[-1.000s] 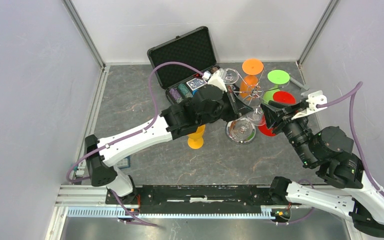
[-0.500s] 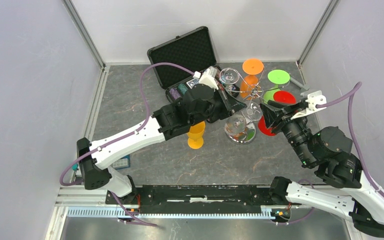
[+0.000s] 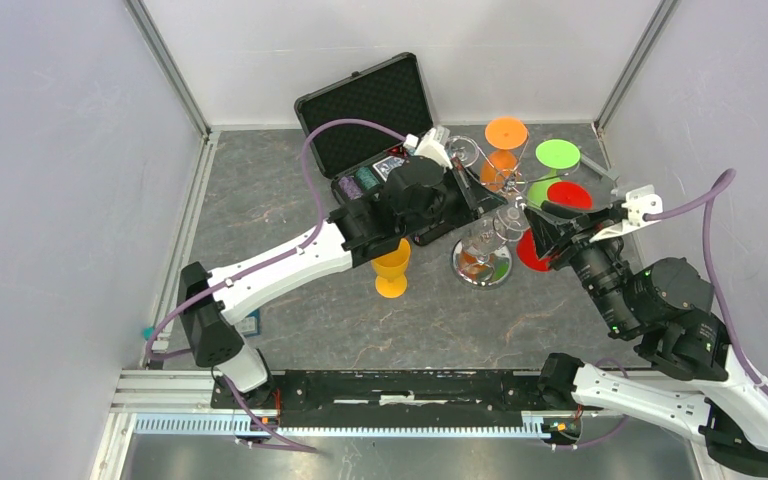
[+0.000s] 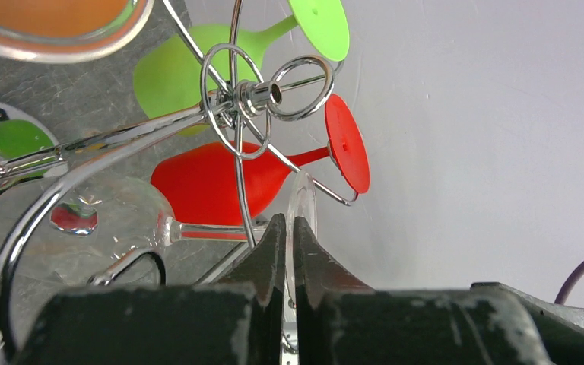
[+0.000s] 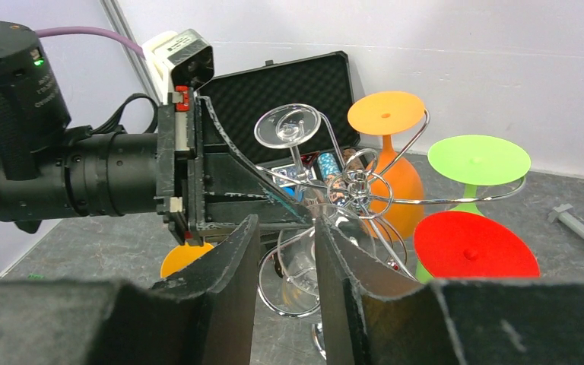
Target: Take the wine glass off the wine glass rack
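Observation:
The wine glass rack (image 3: 480, 268) is a chrome wire stand with a mirrored disc base; its hub shows in the left wrist view (image 4: 255, 95) and the right wrist view (image 5: 357, 182). Orange (image 3: 503, 150), green (image 3: 556, 154), red (image 3: 566, 195) and clear glasses hang on it. My left gripper (image 3: 485, 212) (image 4: 289, 228) is shut on the thin foot (image 4: 303, 205) of a clear wine glass (image 4: 84, 228), whose stem lies among the rack's hooks. My right gripper (image 3: 538, 226) (image 5: 287, 224) is open just right of the rack, and the clear bowl (image 5: 304, 262) shows between its fingers.
An open black chip case (image 3: 370, 110) stands behind the left wrist. A yellow goblet (image 3: 392, 270) stands on the table left of the rack base. A second clear glass (image 5: 287, 125) hangs on the rack's far side. Grey walls close in both sides.
My left wrist drew back to the left and then came forward to the rack again, still shut on the glass foot. My right gripper barely moved.

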Motion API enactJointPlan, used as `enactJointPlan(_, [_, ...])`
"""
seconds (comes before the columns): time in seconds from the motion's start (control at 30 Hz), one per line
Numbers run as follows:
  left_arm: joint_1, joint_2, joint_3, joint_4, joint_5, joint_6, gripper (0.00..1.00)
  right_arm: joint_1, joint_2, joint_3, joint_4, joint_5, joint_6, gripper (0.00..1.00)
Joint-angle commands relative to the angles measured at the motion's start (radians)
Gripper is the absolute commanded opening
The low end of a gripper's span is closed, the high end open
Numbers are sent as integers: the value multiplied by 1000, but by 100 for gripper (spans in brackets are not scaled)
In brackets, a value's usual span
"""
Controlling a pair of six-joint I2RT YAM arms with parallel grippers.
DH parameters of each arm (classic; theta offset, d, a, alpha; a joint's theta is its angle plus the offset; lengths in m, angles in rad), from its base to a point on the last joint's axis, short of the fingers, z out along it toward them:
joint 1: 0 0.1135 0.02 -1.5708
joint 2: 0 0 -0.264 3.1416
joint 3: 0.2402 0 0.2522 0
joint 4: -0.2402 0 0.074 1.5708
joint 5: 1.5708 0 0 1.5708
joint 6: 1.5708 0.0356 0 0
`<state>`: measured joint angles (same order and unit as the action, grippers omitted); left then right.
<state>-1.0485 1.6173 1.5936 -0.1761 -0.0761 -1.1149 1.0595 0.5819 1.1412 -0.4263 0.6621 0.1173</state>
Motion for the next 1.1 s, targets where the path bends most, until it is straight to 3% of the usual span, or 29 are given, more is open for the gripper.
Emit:
enactJointPlan(0.0, [4, 14, 73, 104, 66, -29, 2, 1, -16, -11, 25, 7, 8, 38])
enactJointPlan(0.4, [-35, 34, 99, 149, 147, -65, 2, 0, -20, -17, 42, 12, 8, 45])
enactJointPlan(0.8, [-93, -5, 65, 147, 155, -74, 2, 0, -57, -62, 110, -57, -14, 70])
enactJointPlan(1.07, [-112, -130, -92, 204, 127, -90, 2, 1, -90, -87, 165, -190, -41, 82])
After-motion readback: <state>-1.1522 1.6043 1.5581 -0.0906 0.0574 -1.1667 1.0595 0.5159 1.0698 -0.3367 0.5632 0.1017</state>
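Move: The left hand already pinches the foot of the clear wine glass, whose middle hangs about 9 cm straight below it. The rack hub is some 5 cm ahead, 1 cm right and 3 cm lower; the red glass stands 2 cm ahead, 14 cm right and 9 cm lower. From the right hand, the wine glass lies some 2 cm ahead, 7 cm left and 10 cm below, while the red glass is 4 cm ahead, 7 cm right and 10 cm below. Back towards the base by about 7 cm, the left hand draws the wine glass away from the rack hub, also going some 3 cm right and slightly up, and turning about 15 degrees clockwise. Its fingers keep their pinch on the foot. The right hand stays nearly in place beside the foot and spreads its half-open fingers wide. ##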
